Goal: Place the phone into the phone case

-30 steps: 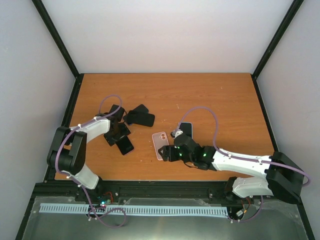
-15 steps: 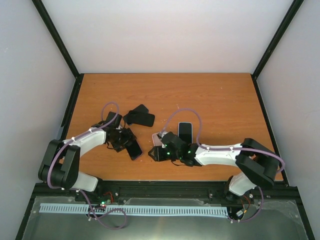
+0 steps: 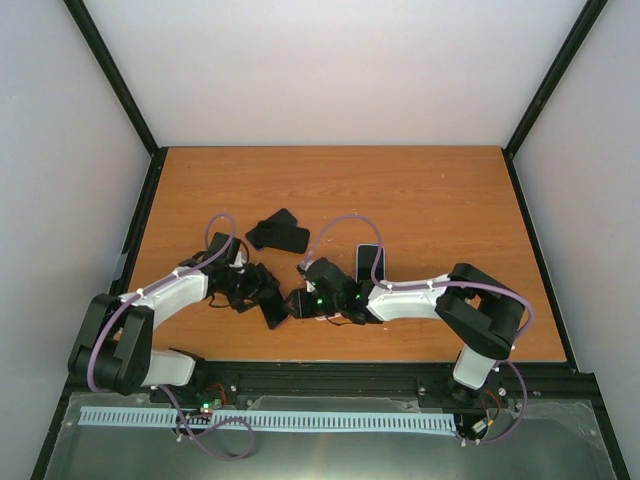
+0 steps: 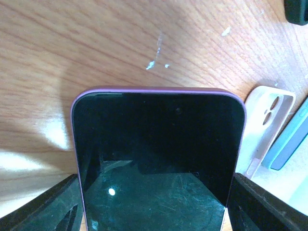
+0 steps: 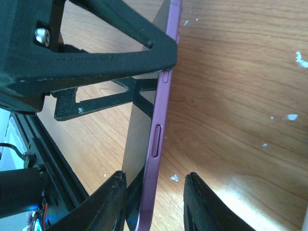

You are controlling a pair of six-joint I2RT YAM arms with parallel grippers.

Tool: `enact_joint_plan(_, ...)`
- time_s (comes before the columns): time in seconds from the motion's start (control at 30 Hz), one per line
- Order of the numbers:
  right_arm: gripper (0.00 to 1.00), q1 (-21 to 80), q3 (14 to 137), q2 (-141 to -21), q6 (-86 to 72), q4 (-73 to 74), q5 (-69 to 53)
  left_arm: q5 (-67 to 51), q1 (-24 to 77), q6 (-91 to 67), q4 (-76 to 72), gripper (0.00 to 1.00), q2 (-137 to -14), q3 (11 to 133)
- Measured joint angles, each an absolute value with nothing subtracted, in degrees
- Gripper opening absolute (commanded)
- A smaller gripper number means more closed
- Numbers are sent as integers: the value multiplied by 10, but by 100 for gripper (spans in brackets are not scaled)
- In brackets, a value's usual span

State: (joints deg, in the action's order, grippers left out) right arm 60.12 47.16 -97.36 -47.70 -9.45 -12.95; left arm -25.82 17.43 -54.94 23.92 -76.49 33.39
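Note:
The phone (image 4: 159, 144), with a dark screen and a purple rim, sits across my left gripper (image 4: 154, 204), whose black fingers (image 4: 48, 204) press both long sides. In the top view the phone (image 3: 276, 311) lies low over the table between the two arms. My right gripper (image 5: 156, 202) straddles the phone's purple edge (image 5: 159, 130). Its left finger is against the screen side and a gap shows at its right finger (image 5: 199, 202). The pale phone case (image 4: 267, 125), with a camera cutout, lies flat to the right of the phone. In the top view my right arm hides most of it.
A dark phone with a light blue rim (image 3: 370, 263) lies beside the case. Two black cases (image 3: 278, 232) lie farther back. Black frame rails run along the table's left edge (image 3: 140, 230) and near edge.
My left gripper carried the phone rightward and nearer. My right arm swung left over the case to the phone, and its jaws narrowed around the phone's edge.

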Motion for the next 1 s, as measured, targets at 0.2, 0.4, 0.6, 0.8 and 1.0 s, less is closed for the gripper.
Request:
enact_joint_plan(0.2,24,601,472,-991,-483,-104,-150,-273,175,-550,223,73,-755,326)
enact_joint_plan(0.4,4,601,474,-996,-494,-118,-168,-281,175,-550,213,77,-755,320)
enact_joint_plan(0.6,3,599,465,-996,-508,-136,-173,-289,175,-549,201,97,-739,315)
enact_joint_plan(0.8,3,601,443,-995,-502,-149,-176,-317,176,-545,191,99,-694,314)
enact_joint_plan(1.0,3,601,413,-947,-494,-135,-170,-333,176,-525,185,98,-649,315)
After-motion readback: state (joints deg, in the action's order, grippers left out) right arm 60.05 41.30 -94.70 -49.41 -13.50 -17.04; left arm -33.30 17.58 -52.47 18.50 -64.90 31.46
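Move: The phone hangs in the left fingers, its middle about 2 cm right and 2 cm back of that hand. From the right hand, half-open around the phone's near long edge, its middle is some 4 cm left and 2 cm ahead, about level. The open case lies roughly 9 cm right, 5 cm ahead and 7 cm below the right hand, with the blue-cased phone about 14 cm right of the case and 8 cm farther out. The phone changes hands: the right fingers ease barely a centimetre left and back, close and pinch it through its thickness at the near long edge. Only then do the left fingers open wide, letting go of its sides, and the left hand lifts about 6 cm while drifting some 2 cm right. The right hand, still pinching, turns back to the right, drawing the phone about 2 cm right and 1 cm back. ##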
